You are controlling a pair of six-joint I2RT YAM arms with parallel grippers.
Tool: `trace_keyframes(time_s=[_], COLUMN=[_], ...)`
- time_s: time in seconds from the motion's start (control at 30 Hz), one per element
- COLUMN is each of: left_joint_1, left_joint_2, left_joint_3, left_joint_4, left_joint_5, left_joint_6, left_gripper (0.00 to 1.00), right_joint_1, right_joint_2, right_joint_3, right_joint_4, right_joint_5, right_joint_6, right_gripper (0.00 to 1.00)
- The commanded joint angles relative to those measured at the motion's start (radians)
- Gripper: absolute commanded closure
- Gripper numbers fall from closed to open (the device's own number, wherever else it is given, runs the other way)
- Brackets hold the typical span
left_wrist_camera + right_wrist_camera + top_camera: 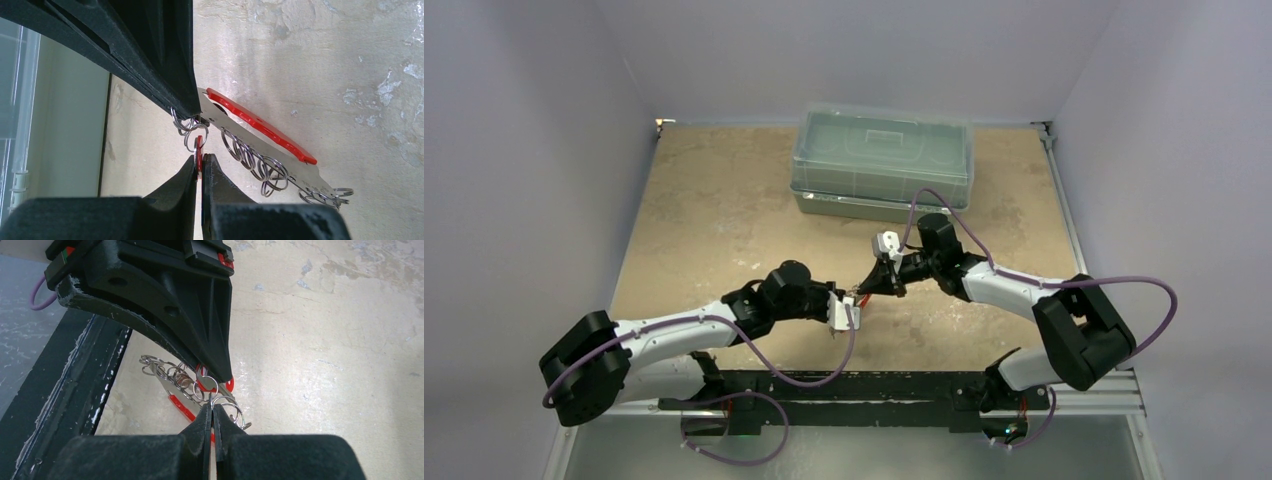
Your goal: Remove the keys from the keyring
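Observation:
The keyring (280, 150) is a flat white crescent with a red outer edge, hanging between both grippers just above the table. Several small metal rings (260, 167) hang along it. My left gripper (200, 159) is shut on the red-headed key (199, 149), which hangs from a ring at the holder's end. My right gripper (212, 409) is shut on a thin metal ring (220, 401) at that same end; its finger (170, 75) shows in the left wrist view. In the top view the left gripper (852, 303) and right gripper (865, 289) meet tip to tip. The other keys are not visible.
A large clear plastic box (882, 160) stands at the back of the tan table (724, 210). The black base rail (874, 385) runs along the near edge and shows in the right wrist view (70, 385). White walls enclose three sides.

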Motion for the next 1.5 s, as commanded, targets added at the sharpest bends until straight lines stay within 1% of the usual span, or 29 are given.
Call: trace_keyframes(time_s=[0.0,0.3,0.53,0.87,1.0,1.03,1.13,1.27,1.4,1.47], left_joint_1=[-0.005,-0.009,-0.031,-0.040,-0.040,-0.040,-0.040,-0.040,-0.040,-0.040], left_joint_2=[-0.047,-0.022,-0.016,-0.016,-0.022,-0.026,-0.045,-0.073,-0.090,-0.099], left_joint_3=[0.038,0.073,0.092,0.099,0.081,0.076,0.050,0.005,-0.018,-0.026], left_joint_4=[-0.014,-0.002,0.009,0.022,0.022,0.023,0.039,0.070,0.086,0.098], left_joint_5=[0.001,-0.001,0.012,-0.017,-0.043,-0.046,-0.051,-0.047,-0.029,-0.018], left_joint_6=[0.033,0.126,0.208,0.262,0.278,0.282,0.310,0.366,0.401,0.409], left_gripper=[1.00,1.00,1.00,1.00,1.00,1.00,1.00,1.00,1.00,1.00], right_joint_1=[-0.022,-0.016,-0.011,-0.008,-0.009,-0.009,-0.008,-0.010,-0.009,-0.010], right_joint_2=[0.009,0.019,0.039,0.035,0.045,0.051,0.071,0.052,0.027,0.021], right_joint_3=[-0.002,0.003,0.004,-0.001,0.028,0.042,0.068,0.050,0.039,0.041], right_joint_4=[-0.015,-0.028,-0.029,-0.033,-0.113,-0.147,-0.211,-0.206,-0.186,-0.189], right_joint_5=[0.097,0.086,0.078,0.059,0.008,-0.012,-0.043,-0.046,-0.043,-0.047], right_joint_6=[-0.033,-0.034,-0.029,-0.038,-0.101,-0.123,-0.176,-0.195,-0.180,-0.178], right_gripper=[1.00,1.00,1.00,1.00,1.00,0.98,0.86,0.74,0.73,0.71])
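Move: The left fingers pinch a red-headed key, and the wire ring in the right fingers lies about 2 cm to the right of them and 1 cm farther out, roughly level. From the right hand that key is about 2 cm left and 1 cm back, roughly level. The red-handled blade slants down nearby, its middle some 5 cm back, 1 cm left and 4 cm below the right hand; its row of rings sits about 4 cm back, 1 cm left and 3 cm below that hand. Keeping its shut grip on the key, the left hand rises about 2 cm and rolls some 20 degrees, forward side coming up, turning slightly clockwise as it works against the linked rings. The right hand first stays put with its ring pinched, then sinks about 1 cm, pauses, and late on opens its fingers to roughly a quarter, loosing the pinch while sinking nearly another centimetre and easing slightly back by the blade's ring-hung end. ##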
